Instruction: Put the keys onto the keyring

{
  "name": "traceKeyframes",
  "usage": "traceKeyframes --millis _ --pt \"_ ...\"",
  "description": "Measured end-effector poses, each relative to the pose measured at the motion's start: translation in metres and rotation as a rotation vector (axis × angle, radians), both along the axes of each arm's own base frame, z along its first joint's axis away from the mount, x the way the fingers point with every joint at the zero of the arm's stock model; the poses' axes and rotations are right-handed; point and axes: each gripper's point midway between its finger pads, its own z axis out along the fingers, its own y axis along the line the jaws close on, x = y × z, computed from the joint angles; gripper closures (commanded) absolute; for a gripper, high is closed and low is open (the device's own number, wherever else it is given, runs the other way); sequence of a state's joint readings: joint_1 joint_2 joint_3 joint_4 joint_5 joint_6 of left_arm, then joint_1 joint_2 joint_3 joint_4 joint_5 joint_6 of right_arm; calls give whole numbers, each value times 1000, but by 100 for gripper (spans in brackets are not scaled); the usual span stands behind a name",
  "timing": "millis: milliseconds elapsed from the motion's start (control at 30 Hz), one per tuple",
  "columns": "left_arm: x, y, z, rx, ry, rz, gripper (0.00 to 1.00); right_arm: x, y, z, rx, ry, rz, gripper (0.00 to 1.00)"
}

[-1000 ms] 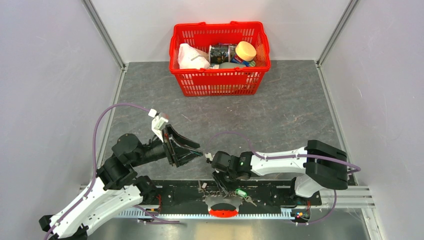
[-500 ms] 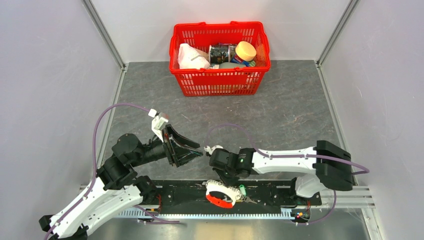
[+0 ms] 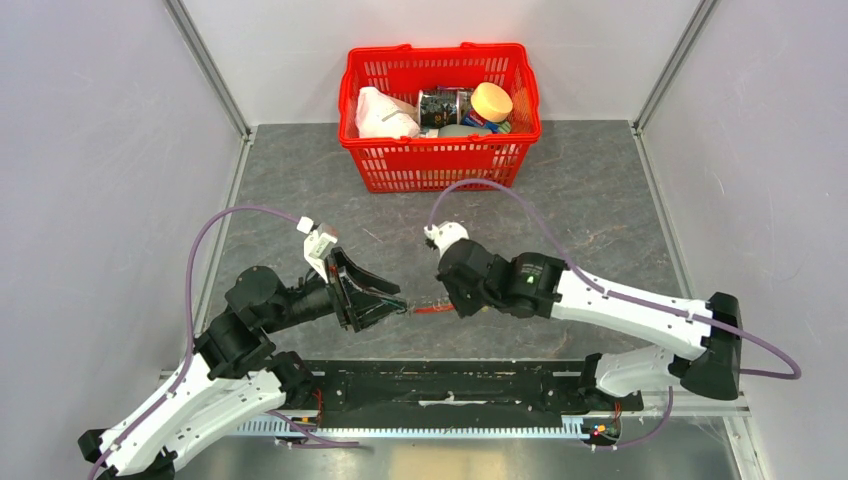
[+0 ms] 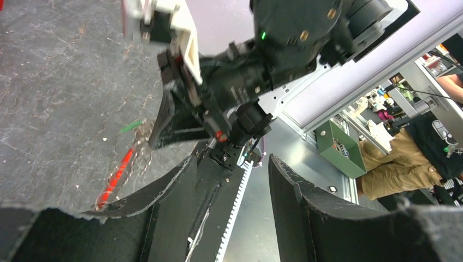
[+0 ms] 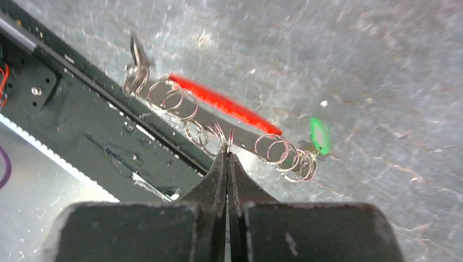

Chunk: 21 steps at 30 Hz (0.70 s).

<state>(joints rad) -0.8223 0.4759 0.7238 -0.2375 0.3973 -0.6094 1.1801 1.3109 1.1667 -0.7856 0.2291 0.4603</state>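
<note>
My right gripper (image 5: 227,146) is shut on one of the thin metal rings of the keyring and holds it above the grey table. The keyring's red oval loop (image 5: 224,103) shows edge-on, with several small wire rings along it. A green-headed key (image 5: 320,135) hangs at one end and a silvery key (image 5: 136,52) at the other. In the top view the red loop (image 3: 432,308) sits between my right gripper (image 3: 447,303) and my left gripper (image 3: 400,300). The left gripper (image 4: 235,180) is open and holds nothing. The loop (image 4: 116,177) lies well below it.
A big red mesh basket (image 3: 440,165) with a white bag, cans and a yellow lid stands at the back of the table. A black toothed rail (image 3: 450,385) runs along the near edge between the arm bases. Grey walls close in both sides.
My right gripper closed on the keyring down at the rail, then lifted it up and away from the edge, to well below the left gripper's tips. The left arm stayed put.
</note>
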Motion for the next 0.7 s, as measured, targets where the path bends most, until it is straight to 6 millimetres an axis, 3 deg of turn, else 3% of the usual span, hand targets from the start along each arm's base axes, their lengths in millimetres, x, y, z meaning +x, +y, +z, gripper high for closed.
traceKeyframes --millis 200,300,500,700 --pt "1 0 0 1 -6 8 42 38 -13 43 30 -107 -54 100" --pt "2 1 0 1 -7 14 42 59 -23 52 36 -134 -99 100" --pt "5 2 1 0 -7 32 42 94 -34 40 24 -114 -177 100" --pt "8 5 3 -8 -15 57 42 118 -34 3 4 -61 -221 100"
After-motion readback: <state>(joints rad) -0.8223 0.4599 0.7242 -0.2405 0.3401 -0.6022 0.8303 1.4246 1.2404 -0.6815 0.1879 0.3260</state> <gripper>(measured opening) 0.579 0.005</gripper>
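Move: The right gripper already holds the keyring with the red strip. The bare patch of table it is taken to lies about 13 cm ahead of this hand, 4 cm to its right and some 16 cm below. The black tray's middle is roughly 15 cm back, straight behind and 17 cm lower; the red basket stands about 45 cm ahead, level sideways and 8 cm lower. From the left hand the patch lies some 14 cm ahead, 12 cm right and 31 cm down. Keep the right fingers shut on the keyring and swing it forward about 12 cm over the open table towards the basket, away from the black tray, drifting a little right. Arch the path: rise some 5 cm first, then sink by the same amount towards the bare patch, turning the hand clockwise about 15 degrees as it goes. ##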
